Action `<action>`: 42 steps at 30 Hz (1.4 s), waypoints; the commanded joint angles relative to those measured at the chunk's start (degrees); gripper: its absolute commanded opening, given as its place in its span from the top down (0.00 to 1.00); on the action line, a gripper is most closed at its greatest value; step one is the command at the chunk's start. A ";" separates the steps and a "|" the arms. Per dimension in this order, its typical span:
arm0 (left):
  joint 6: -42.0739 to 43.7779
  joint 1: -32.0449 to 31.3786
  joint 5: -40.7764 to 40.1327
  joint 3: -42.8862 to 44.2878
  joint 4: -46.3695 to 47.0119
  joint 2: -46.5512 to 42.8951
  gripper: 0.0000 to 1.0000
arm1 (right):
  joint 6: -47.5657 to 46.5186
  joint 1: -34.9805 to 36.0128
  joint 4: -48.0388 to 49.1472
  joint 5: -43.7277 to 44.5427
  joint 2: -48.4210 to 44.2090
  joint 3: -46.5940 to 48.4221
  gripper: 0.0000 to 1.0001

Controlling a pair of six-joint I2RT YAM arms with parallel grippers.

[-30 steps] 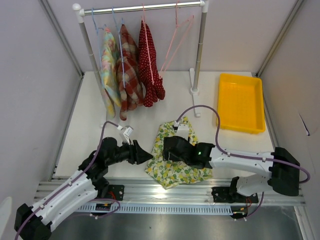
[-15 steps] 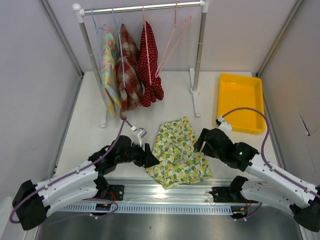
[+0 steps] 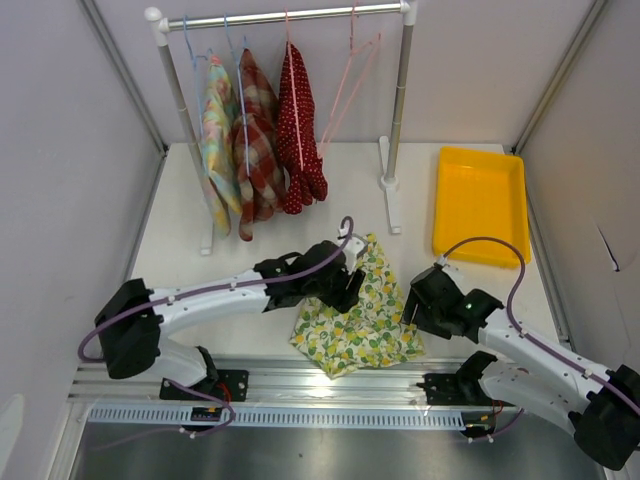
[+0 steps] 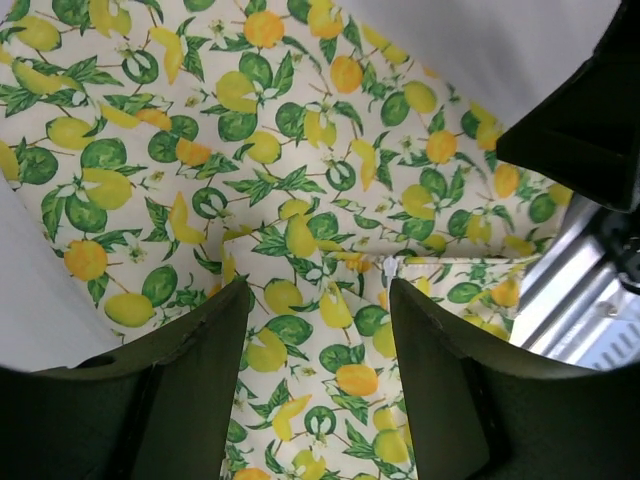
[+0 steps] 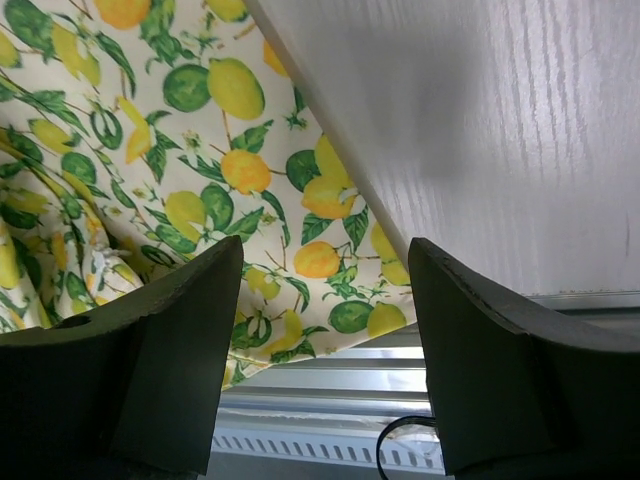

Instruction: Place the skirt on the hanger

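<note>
The skirt (image 3: 362, 312), white with a lemon and leaf print, lies crumpled flat on the table near the front edge. My left gripper (image 3: 345, 288) hovers over its upper left part, open, with print showing between the fingers (image 4: 190, 385) and a small zipper pull (image 4: 388, 266) just ahead. My right gripper (image 3: 411, 303) is open at the skirt's right edge, where the cloth (image 5: 200, 150) meets bare table (image 5: 480, 130). An empty pink hanger (image 3: 346, 84) hangs on the rail at the back.
A clothes rack (image 3: 290, 15) at the back carries three hung garments (image 3: 255, 140) left of the pink hanger. Its right post (image 3: 397, 110) stands behind the skirt. A yellow tray (image 3: 480, 205) sits at the back right. A metal rail (image 5: 330, 400) runs along the near edge.
My left arm swung right from beside the skirt to above its upper left part. My right arm drew back from over the skirt to its right edge.
</note>
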 commanded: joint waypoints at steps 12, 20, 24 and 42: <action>6.76 -3.31 -8.24 8.38 -7.09 12.52 0.35 | -4.45 -0.45 2.93 -8.47 1.14 -4.56 0.33; 5.88 -4.28 -6.92 7.60 -6.92 14.37 0.51 | -4.72 -0.36 3.90 -10.14 0.79 -6.76 0.58; 5.27 -4.46 -7.01 6.11 -6.83 14.19 0.72 | -4.98 -0.36 4.25 -10.93 1.22 -6.59 0.74; 3.51 -3.41 -15.54 5.84 -17.02 -9.61 1.00 | -11.65 -7.13 -6.81 -8.04 -3.35 15.97 0.97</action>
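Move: The lemon-print skirt lies under both grippers. The left gripper is right over the edge of its upper layer, about 7 cm below; the skirt's far tip is some 16 cm ahead and 5 cm to the right. The right gripper has the skirt's near right corner about 4 cm back and 4 cm below, level sideways. From there the yellow bin lies roughly 28 cm ahead and 17 cm right, and the rack foot 29 cm ahead and 5 cm left. Bring the left gripper straight down about 6 cm onto the upper layer's edge, tilting its fingers nearly 20 degrees steeper, and ease the right gripper back and down to the skirt's near right corner. Shut both: the left pinches the upper layer, the right closes at the corner. Then lift both quickly, about 9 cm, the left drifting left and the right forward. ##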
